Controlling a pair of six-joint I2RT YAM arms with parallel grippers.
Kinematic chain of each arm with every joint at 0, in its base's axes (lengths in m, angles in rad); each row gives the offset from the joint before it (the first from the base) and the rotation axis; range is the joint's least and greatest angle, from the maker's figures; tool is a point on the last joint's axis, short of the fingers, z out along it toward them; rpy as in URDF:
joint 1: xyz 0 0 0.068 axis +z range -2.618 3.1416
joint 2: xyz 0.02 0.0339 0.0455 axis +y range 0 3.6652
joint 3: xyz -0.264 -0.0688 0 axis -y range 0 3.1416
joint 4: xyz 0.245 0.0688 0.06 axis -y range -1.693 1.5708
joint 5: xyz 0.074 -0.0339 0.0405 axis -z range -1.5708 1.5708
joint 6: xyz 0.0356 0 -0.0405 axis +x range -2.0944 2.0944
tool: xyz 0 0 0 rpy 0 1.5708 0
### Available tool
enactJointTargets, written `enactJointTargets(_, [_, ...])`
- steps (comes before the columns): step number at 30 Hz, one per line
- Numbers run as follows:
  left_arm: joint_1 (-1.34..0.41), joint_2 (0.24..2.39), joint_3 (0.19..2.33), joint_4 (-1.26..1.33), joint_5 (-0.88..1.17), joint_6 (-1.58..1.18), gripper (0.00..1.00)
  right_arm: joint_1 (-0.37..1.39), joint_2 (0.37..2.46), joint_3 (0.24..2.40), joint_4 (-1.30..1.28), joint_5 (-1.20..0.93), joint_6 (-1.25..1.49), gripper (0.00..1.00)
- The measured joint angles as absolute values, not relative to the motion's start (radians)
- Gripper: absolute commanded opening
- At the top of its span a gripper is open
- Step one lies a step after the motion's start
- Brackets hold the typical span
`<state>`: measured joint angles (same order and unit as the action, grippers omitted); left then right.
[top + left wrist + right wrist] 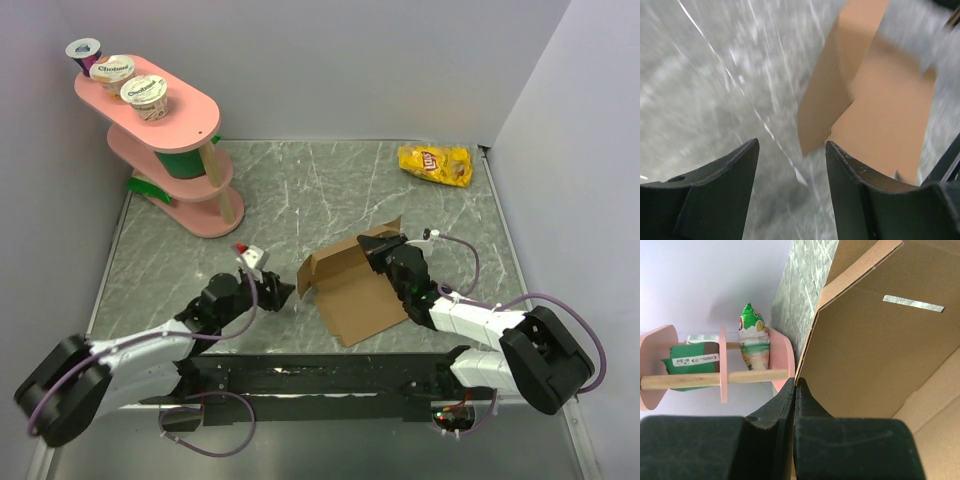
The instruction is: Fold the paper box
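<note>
The paper box (352,293) is a brown cardboard sheet lying partly folded on the marble table (300,190), with flaps raised at its left and far edges. My right gripper (370,247) is shut on the box's far flap. In the right wrist view the right gripper (796,382) pinches the edge of that cardboard panel (875,340). My left gripper (283,293) stands open just left of the box's left flap, with nothing between its fingers. The left wrist view is blurred: the left gripper (792,145) hangs over bare table, the cardboard (880,110) just beyond its right finger.
A pink tiered shelf (170,150) with yoghurt cups (143,92) on top stands at the back left. It shows in the right wrist view as the pink shelf (780,355) holding green packets. A yellow chip bag (436,164) lies at the back right. Walls enclose the table.
</note>
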<state>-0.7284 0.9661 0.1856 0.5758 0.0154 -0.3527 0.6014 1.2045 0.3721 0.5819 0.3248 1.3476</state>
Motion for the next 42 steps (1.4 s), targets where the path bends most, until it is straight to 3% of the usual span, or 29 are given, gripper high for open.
enactJointTargets(9, [-0.728,1.171,0.224,0.633,0.142,-0.337,0.58,0.601,1.2,0.372,0.575,0.324,1.341,0.0])
enactJointTargets(12, [-0.728,1.211,0.243,0.687,0.163,-0.328,0.48,0.601,1.2,0.372,0.575,0.323,1.34,0.0])
enactJointTargets(16, [-0.728,1.268,0.264,0.746,0.185,-0.319,0.26,0.601,1.2,0.372,0.575,0.322,1.336,0.0])
enactJointTargets(24, [-0.75,1.308,0.317,0.737,0.17,-0.329,0.01,0.595,1.2,0.373,0.572,0.337,1.326,0.0])
enactJointTargets(36, [-0.943,1.409,0.508,0.55,-0.202,-0.569,0.01,0.649,1.171,0.367,0.558,0.491,1.311,0.0])
enactJointTargets(42, [-0.958,1.456,0.593,0.453,-0.288,-0.659,0.01,0.668,1.139,0.367,0.508,0.573,1.311,0.0])
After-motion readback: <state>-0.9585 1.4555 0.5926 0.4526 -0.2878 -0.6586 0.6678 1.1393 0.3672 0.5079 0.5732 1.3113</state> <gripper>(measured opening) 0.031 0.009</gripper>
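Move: The box's left side flap stands some 5 cm to the right of my open left hand and 3 cm ahead, its middle about 3 cm lower. The rear wall's middle is about 15 cm to the right and 11 cm ahead, also some 3 cm lower; the box floor's middle lies roughly 18 cm to the right, 2 cm back and 8 cm down. From my right hand, which already pinches the rear wall's top edge, the flap is about 14 cm left, 8 cm back and 5 cm lower. My left hand dips about 4 cm, then comes partly back up while sliding right to the side flap, where its fingers shut and pinch the flap's near edge. Still gripping, it carries on rightward another 4 cm and a little forward, tipping down and turning counter-clockwise some 20 degrees. My right hand keeps its pinch on the rear wall, moving about 2.5 cm right and turning roughly 10 degrees clockwise late on. ##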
